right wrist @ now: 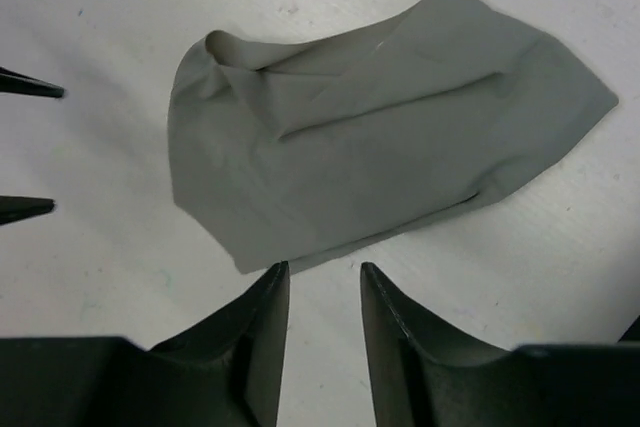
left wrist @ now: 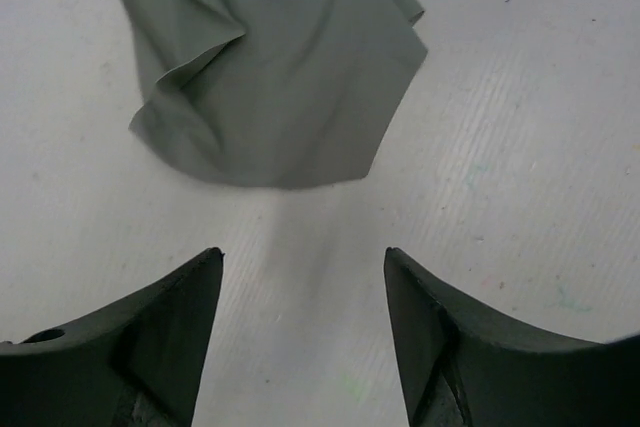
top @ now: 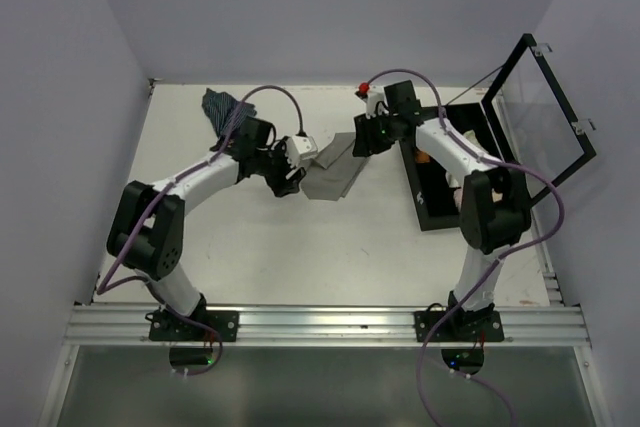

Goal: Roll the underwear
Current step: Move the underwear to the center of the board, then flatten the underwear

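The grey underwear (top: 335, 172) lies loosely folded and creased on the white table between my two grippers. My left gripper (top: 295, 169) is at its left side, open. In the left wrist view the underwear (left wrist: 280, 77) lies beyond the gripper (left wrist: 303, 255), with bare table between the fingers. My right gripper (top: 366, 137) is at the cloth's far right edge. In the right wrist view that gripper (right wrist: 325, 269) is open, its fingertips just short of the edge of the underwear (right wrist: 370, 147), holding nothing. The left gripper's fingertips (right wrist: 30, 87) show at that view's left edge.
A black box (top: 450, 172) with a raised clear lid (top: 540, 112) stands at the right, under the right arm. A dark patterned cloth (top: 222, 107) lies at the back left. A small red part (top: 364, 89) sits on the right gripper, at its camera cable.
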Controlling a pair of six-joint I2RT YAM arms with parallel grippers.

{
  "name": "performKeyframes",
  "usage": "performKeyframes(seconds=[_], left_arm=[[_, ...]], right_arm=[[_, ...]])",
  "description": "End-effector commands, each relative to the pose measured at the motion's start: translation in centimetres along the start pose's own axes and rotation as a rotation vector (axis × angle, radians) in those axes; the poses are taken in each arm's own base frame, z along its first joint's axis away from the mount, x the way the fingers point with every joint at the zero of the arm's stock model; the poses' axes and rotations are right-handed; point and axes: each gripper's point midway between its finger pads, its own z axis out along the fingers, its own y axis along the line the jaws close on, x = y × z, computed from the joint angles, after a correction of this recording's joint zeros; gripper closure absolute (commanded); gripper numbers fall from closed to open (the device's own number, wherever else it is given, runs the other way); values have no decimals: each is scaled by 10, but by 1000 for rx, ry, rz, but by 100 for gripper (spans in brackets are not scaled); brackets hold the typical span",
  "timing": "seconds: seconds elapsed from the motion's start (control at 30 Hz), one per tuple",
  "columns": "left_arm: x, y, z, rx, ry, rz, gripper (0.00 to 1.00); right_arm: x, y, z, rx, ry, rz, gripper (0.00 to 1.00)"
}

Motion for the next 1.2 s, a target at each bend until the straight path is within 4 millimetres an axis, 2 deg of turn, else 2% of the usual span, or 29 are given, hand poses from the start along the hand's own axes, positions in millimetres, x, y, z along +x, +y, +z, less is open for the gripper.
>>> performKeyframes(seconds=[0.0, 0.03, 0.07, 0.1, 0.13, 0.2, 0.23, 0.33, 0.4, 0.5, 0.53, 0.7, 0.73, 0.8, 0.97, 1.03, 1.17], left_arm=[[-9, 17, 29, -33, 2, 150, 32], [-22, 27, 33, -47, -9, 146, 33], [-12, 31, 45, -46, 25, 114, 33], [-22, 39, 47, -63, 13, 94, 35], [-21, 42, 51, -65, 16, 84, 35], [-20, 46, 59, -79, 9, 63, 35], [-19, 46, 62, -75, 7, 58, 35], [-10, 45, 73, -65, 28, 7, 35], [4, 43, 79, -52, 77, -34, 36], [16, 39, 79, -47, 104, -70, 46], [18, 37, 79, -45, 106, -79, 56], [29, 33, 75, -30, 138, -132, 83], [30, 33, 74, -30, 142, -138, 92], [35, 34, 70, -41, 160, -156, 100], [54, 43, 48, -64, 203, -225, 100], [59, 48, 35, -79, 205, -255, 100], [79, 46, 14, -82, 232, -323, 100]], right_arm=[[15, 27, -11, -32, 9, 36, 64], [30, 34, -4, -39, 43, 50, 66], [36, 35, 0, -30, 55, 57, 67], [38, 35, 5, -24, 54, 62, 68], [48, 38, 12, -22, 77, 81, 69], [52, 33, 20, 7, 71, 102, 72], [62, 30, 29, 10, 95, 132, 72], [74, 23, 42, 31, 129, 160, 76], [79, 21, 47, 40, 141, 177, 78], [85, 21, 55, 39, 156, 220, 75], [85, 21, 57, 40, 158, 230, 74], [103, 15, 69, 86, 208, 239, 73], [103, 14, 71, 89, 209, 242, 73], [112, 6, 76, 126, 238, 242, 76], [127, -13, 76, 227, 308, 199, 80], [130, -17, 74, 232, 322, 178, 81], [136, -20, 68, 226, 356, 84, 83]])
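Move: The grey underwear lies spread on the table. From my left hand its middle is about 8 cm ahead, 11 cm to the right and 8 cm down. From my right hand it is about 1 cm ahead, 7 cm to the left and 11 cm down. The striped cloth lies roughly 24 cm ahead and 17 cm left of my left hand. The open box is level with my right hand, some 24 cm to its right. I lower my left hand about 7 cm while easing forward and a little right onto the underwear's left edge, shut its open fingers and pinch the cloth, then drag it some 5 cm left over the table, turning slightly counter-clockwise. My right hand draws back about 6 cm and sinks 10 cm to the table beside the right front edge, tipping further down and narrowing its fingers, then creeps a little forward. ##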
